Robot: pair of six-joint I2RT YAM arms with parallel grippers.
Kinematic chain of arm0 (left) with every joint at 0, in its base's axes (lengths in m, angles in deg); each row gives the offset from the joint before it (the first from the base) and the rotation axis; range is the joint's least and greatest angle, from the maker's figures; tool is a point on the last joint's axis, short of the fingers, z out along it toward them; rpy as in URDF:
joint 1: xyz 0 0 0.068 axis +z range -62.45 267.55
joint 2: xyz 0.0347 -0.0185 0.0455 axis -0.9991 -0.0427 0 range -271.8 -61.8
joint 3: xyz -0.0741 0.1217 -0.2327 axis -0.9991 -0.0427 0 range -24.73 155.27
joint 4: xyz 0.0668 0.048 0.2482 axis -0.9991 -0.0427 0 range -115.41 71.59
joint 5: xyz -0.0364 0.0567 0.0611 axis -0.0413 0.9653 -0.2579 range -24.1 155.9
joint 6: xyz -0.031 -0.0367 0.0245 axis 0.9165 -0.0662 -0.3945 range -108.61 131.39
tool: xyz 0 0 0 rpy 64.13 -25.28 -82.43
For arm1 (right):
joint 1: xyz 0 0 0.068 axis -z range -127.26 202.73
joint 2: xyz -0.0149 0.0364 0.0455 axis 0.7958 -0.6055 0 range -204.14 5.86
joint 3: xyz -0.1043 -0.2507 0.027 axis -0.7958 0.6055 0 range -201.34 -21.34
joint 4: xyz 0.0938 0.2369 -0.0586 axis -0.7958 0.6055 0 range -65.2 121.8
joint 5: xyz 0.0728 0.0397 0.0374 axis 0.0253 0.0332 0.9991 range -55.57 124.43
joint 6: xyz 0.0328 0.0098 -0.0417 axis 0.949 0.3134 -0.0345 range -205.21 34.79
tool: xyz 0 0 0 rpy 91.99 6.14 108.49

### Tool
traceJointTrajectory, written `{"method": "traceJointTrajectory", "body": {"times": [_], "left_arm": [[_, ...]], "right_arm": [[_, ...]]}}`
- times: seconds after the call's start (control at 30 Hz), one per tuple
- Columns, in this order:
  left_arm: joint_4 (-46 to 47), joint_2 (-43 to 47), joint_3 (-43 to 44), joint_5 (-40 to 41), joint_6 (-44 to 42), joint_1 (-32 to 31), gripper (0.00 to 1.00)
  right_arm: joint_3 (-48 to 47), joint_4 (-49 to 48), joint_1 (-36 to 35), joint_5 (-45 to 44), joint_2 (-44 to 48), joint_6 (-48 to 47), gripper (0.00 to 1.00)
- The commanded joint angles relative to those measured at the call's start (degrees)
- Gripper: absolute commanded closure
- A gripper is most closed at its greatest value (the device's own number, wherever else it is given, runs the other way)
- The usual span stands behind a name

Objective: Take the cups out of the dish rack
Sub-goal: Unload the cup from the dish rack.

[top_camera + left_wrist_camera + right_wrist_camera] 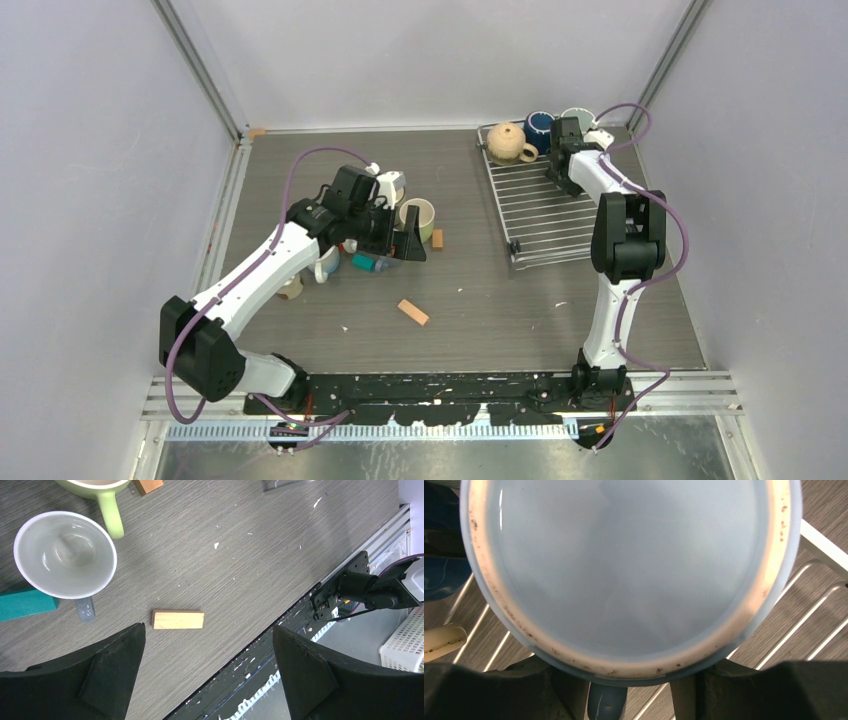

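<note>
The silver wire dish rack (pixel 540 215) stands at the back right. At its far end are a tan cup (pixel 508 142), a navy cup (pixel 540 124) and a pale cup (pixel 578 117). My right gripper (pixel 567 140) reaches down among them. In the right wrist view a light blue cup (pixel 624 570) fills the frame, and my right gripper (pixel 636 690) is closing on it, with the handle between the fingers. My left gripper (pixel 400 245) hangs open and holds nothing over the table's left middle, next to a lime green cup (pixel 418 214) and a white cup (pixel 326 263).
In the left wrist view a grey-white cup (pixel 65 555), a lime green cup (pixel 100 490), a wooden block (pixel 178 619) and a teal block (pixel 25 605) lie under the open left gripper (pixel 207 645). Another wooden block (pixel 412 312) lies mid-table. Rack wires (pixel 814 610) run beneath the light blue cup.
</note>
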Motion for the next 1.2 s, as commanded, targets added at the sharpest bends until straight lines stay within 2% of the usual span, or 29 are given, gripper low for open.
{"method": "traceJointTrajectory", "body": {"times": [0.0,0.2,0.53,0.87,1.17], "left_arm": [[2.12,0.04,0.06,-0.30,-0.40,-0.18,0.00],[2.10,-0.12,0.00,-0.19,-0.44,-0.22,0.00],[2.10,-0.54,0.05,-0.14,-0.49,-0.22,0.00],[2.24,-0.21,0.06,-1.01,-0.24,-0.21,0.00],[2.99,0.30,-0.03,-2.34,0.63,-0.22,0.00]], "right_arm": [[-0.22,-3.29,-0.48,-2.87,3.22,-0.68,0.45],[-0.05,-4.16,-0.65,-3.13,2.38,-0.81,0.55],[1.87,-4.49,-1.58,-5.15,4.29,-1.14,0.98],[6.10,-2.09,-2.47,-6.24,12.05,1.08,0.99],[7.25,0.64,-2.51,-3.86,17.45,1.95,0.99]]}}
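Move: The upside-down grey-blue cup I'm gripping has its handle between my right fingers, its body about 4 cm ahead and 4 cm to the right, about level with them. The navy mug stands roughly 10 cm ahead and 6 cm to the left of my right hand, the grey-green mug some 13 cm ahead and 1 cm right, and the tan mug 9 cm ahead, 14 cm left. From my left hand the cup lies about 27 cm ahead, 41 cm right and 13 cm lower. I close my half-open right fingers on the cup's handle, pinching it from both sides while the hand stays almost in place. Then I keep the pinch and draw the hand back about 4 cm towards my base, first nearly level and then rising some 4 cm, away from the mugs at the rear of the rack. ##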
